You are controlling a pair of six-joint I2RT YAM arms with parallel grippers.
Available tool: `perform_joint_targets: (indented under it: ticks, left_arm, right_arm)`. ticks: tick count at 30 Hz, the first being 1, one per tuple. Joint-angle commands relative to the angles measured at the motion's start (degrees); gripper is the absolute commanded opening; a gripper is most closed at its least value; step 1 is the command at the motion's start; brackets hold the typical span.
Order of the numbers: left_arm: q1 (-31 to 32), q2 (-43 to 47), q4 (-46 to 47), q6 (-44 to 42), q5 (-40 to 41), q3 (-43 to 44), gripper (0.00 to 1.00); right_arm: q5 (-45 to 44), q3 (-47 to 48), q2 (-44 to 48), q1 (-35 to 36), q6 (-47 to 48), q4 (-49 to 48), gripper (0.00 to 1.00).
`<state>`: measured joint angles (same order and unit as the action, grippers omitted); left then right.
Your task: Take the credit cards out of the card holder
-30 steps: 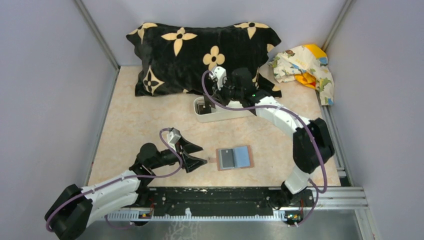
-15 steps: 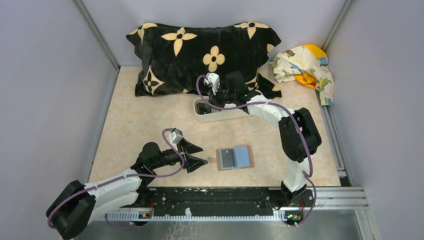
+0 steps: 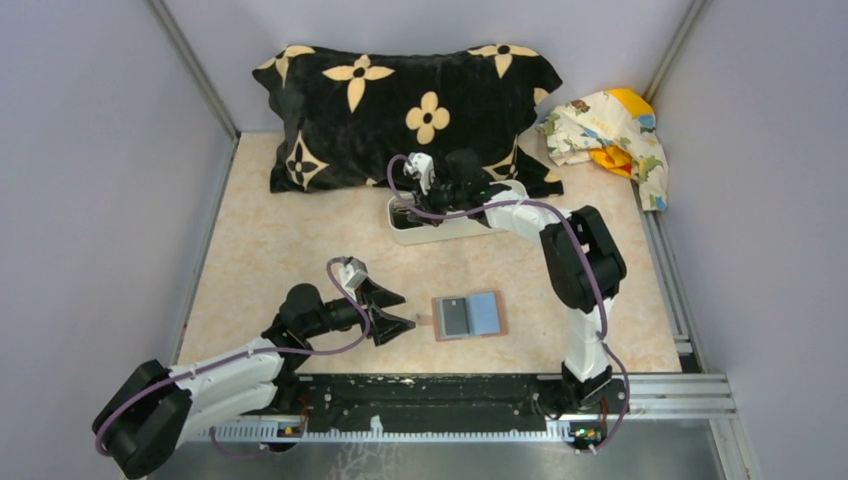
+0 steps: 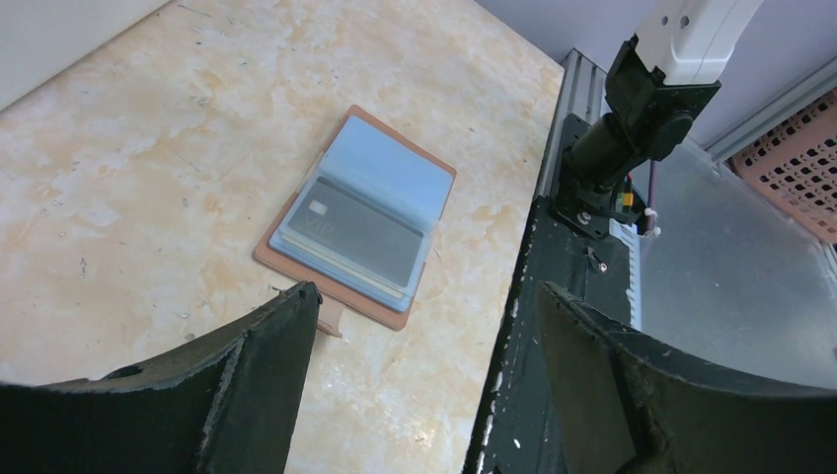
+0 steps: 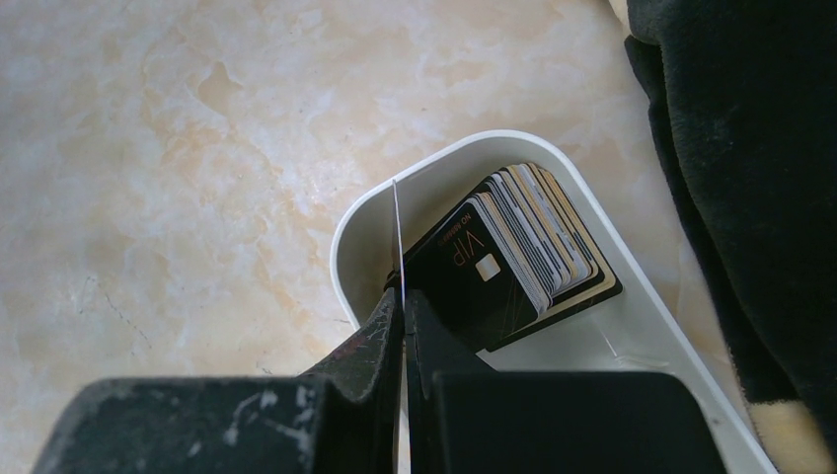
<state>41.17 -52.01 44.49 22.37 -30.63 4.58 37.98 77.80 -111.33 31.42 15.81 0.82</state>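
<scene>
The card holder (image 3: 487,313) (image 4: 387,164) lies open on the table, brown rim and light blue inside, with a dark grey credit card (image 3: 453,317) (image 4: 360,229) in its left pocket. My left gripper (image 3: 408,310) (image 4: 426,291) stands open just left of the holder, with nothing between its fingers. My right gripper (image 3: 408,207) (image 5: 402,294) is over the left end of the white tray (image 3: 445,232) (image 5: 347,232). It is shut on a thin credit card seen edge-on (image 5: 395,227). A stack of several dark and tan cards (image 5: 518,247) lies in the tray.
A black pillow with tan flowers (image 3: 400,100) lies behind the tray, touching its far side. A crumpled patterned cloth (image 3: 610,130) sits in the back right corner. The metal rail with the arm bases (image 3: 430,395) runs along the near edge.
The right arm has lowered its gripper at the tray's left end. The left arm has barely moved.
</scene>
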Motion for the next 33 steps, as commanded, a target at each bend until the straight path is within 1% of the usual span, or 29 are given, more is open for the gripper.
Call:
perform_joint_targets:
  ticks: [1, 6, 10, 15, 16, 18, 19, 20, 27, 31, 33]
  left_arm:
    - [0.31, 0.93, 0.23, -0.63, -0.48, 1.56, 0.86]
    - [0.32, 1.79, -0.93, -0.95, -0.25, 1.92, 0.86]
    - [0.25, 1.94, -1.22, -0.92, -0.18, 1.83, 0.86]
    - [0.31, 1.76, -1.08, -0.81, -0.47, 1.84, 0.86]
    - [0.27, 1.66, -1.0, -0.77, -0.6, 1.79, 0.86]
    - [0.29, 1.56, -0.83, -0.76, -0.82, 1.79, 0.86]
    - [0.27, 1.53, -0.78, -0.83, -0.76, 1.83, 0.86]
    - [0.27, 1.58, -0.75, -0.79, -0.82, 1.77, 0.86]
    - [0.26, 1.71, -0.77, -0.86, -0.9, 1.63, 0.85]
    - [0.32, 1.8, -0.66, -0.69, -0.48, 1.51, 0.85]
    - [0.3, 1.8, -0.63, -0.72, -0.54, 1.5, 0.86]
  right_arm:
    - [0.09, 2.88, -0.66, -0.31, 0.15, -2.82, 0.0]
    - [-1.43, 2.78, -1.21, -0.3, -1.15, -5.15, 0.0]
    - [-3.14, 2.8, -0.94, -0.26, -1.77, -6.04, 0.1]
    - [-4.76, 2.65, -0.08, -0.28, -2.03, -6.8, 0.15]
    - [-5.02, 2.66, -0.03, -0.26, -2.13, -6.91, 0.19]
    - [-5.34, 2.5, 0.1, -0.26, -2.19, -7.06, 0.21]
    - [-5.51, 2.4, 0.18, -0.3, -2.29, -7.32, 0.27]
    - [-5.73, 2.24, 0.34, -0.28, -2.38, -7.44, 0.29]
    - [-8.24, 0.77, 2.3, -0.31, -3.62, -10.08, 0.3]
    - [-13.45, -1.19, 4.14, -0.36, -5.34, -13.0, 0.3]
    - [-16.89, -1.64, 4.43, -0.45, -6.84, -13.28, 0.28]
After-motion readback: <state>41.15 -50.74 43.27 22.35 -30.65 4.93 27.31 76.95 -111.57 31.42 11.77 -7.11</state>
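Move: My right hand already holds a card just over the near-left part of the white tray. The pile of credit cards it is bound for lies about 3 cm to my left, roughly level fore and aft, some 5 cm below. The tray's middle is about 9 cm to my right, no farther out, 6 cm down; the black pillow's middle is around 20 cm straight ahead, slightly lower. From my left hand the pile is about 21 cm ahead, 1 cm right and 7 cm below. I let go of the card over the pile with my right hand: a slight dip, then my fingers part to about a third open while I am already easing forward towards the pillow, about 4 cm in all. I rise a touch towards the end and turn some 10 degrees clockwise, the fingers still aimed left and downward. ##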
